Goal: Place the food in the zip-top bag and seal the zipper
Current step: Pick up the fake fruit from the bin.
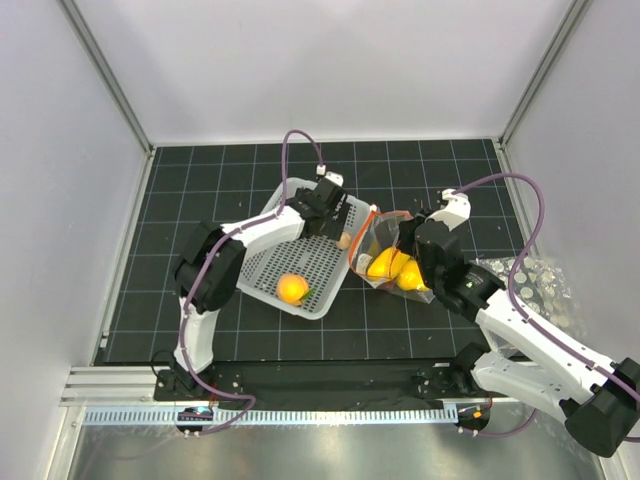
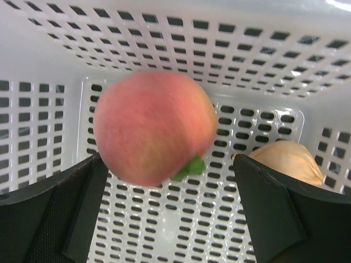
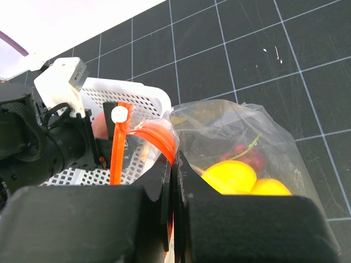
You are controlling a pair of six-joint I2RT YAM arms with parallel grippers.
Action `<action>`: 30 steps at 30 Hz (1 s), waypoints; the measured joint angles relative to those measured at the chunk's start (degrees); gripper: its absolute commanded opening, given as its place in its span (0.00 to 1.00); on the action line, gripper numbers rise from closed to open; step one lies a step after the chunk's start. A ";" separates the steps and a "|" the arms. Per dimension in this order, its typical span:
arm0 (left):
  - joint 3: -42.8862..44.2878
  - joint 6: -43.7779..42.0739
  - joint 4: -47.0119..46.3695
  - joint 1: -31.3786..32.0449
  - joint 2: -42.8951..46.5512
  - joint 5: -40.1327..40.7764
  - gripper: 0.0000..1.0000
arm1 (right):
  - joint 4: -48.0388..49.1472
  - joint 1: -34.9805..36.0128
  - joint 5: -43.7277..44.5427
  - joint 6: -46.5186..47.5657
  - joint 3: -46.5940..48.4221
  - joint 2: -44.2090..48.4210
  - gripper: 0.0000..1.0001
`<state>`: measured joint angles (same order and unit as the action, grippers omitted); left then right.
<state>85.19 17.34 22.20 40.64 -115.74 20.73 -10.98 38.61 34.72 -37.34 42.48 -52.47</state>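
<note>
My left gripper point(image 1: 328, 208) point(image 2: 167, 216) is down inside the white basket point(image 1: 262, 262), open. A pink-red peach point(image 2: 151, 126) sits between its wide-apart fingers point(image 2: 55, 213), blurred and close; neither pad presses on it. A peach-coloured piece point(image 2: 288, 161) point(image 1: 345, 240) lies by the right finger. The zip-top bag point(image 1: 372, 245) point(image 3: 241, 131) lies right of the basket with yellow fruit point(image 1: 392, 266) point(image 3: 230, 175) and dark red grapes point(image 3: 248, 156) inside. My right gripper point(image 1: 405, 238) point(image 3: 174, 170) is shut on the bag's mouth at the red-orange zipper point(image 3: 148, 134).
An orange fruit point(image 1: 292, 288) lies in the basket's near corner. A clear sheet with white dots point(image 1: 538, 285) lies at the right edge of the black grid mat point(image 1: 200, 190). White walls enclose the mat on three sides.
</note>
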 measured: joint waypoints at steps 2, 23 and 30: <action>0.00 0.04 -1.62 -0.52 -0.72 -0.24 1.00 | 0.13 0.00 0.00 0.04 0.00 -0.02 0.05; -8.09 3.54 -5.57 -3.21 7.80 -7.19 0.54 | 0.24 0.00 -1.09 0.33 -0.02 -0.04 0.05; -12.92 4.61 -7.43 0.66 23.15 -5.84 0.53 | 0.26 0.00 -1.51 0.37 -0.02 -0.04 0.05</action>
<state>72.27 21.96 14.76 41.30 -92.60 14.90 -10.72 38.61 33.21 -36.97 42.46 -52.51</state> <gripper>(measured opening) 0.768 0.049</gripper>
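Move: Just ahead of the left hand's open fingers, about 3 cm farther out and 2 cm lower, lies the peach, by the bin's far wall. The small onion lies some 6 cm to this hand's right and 4 cm back, near the bin floor; the orange about 16 cm back and 5 cm left. The bag of food lies roughly 17 cm right and 8 cm back. From the right hand the peach is some 22 cm left, 12 cm ahead and 18 cm below. Reaching forward and down by 2 to 3 cm each, the left hand brings its open fingers around the peach, closes them on its sides, then lifts it quickly out of the bin, some 14 cm up from the lowest point while drawing back about 6 cm and rolling its left side down roughly 20 degrees. The right hand stays put, keeping its pinch on the bag's rim. ##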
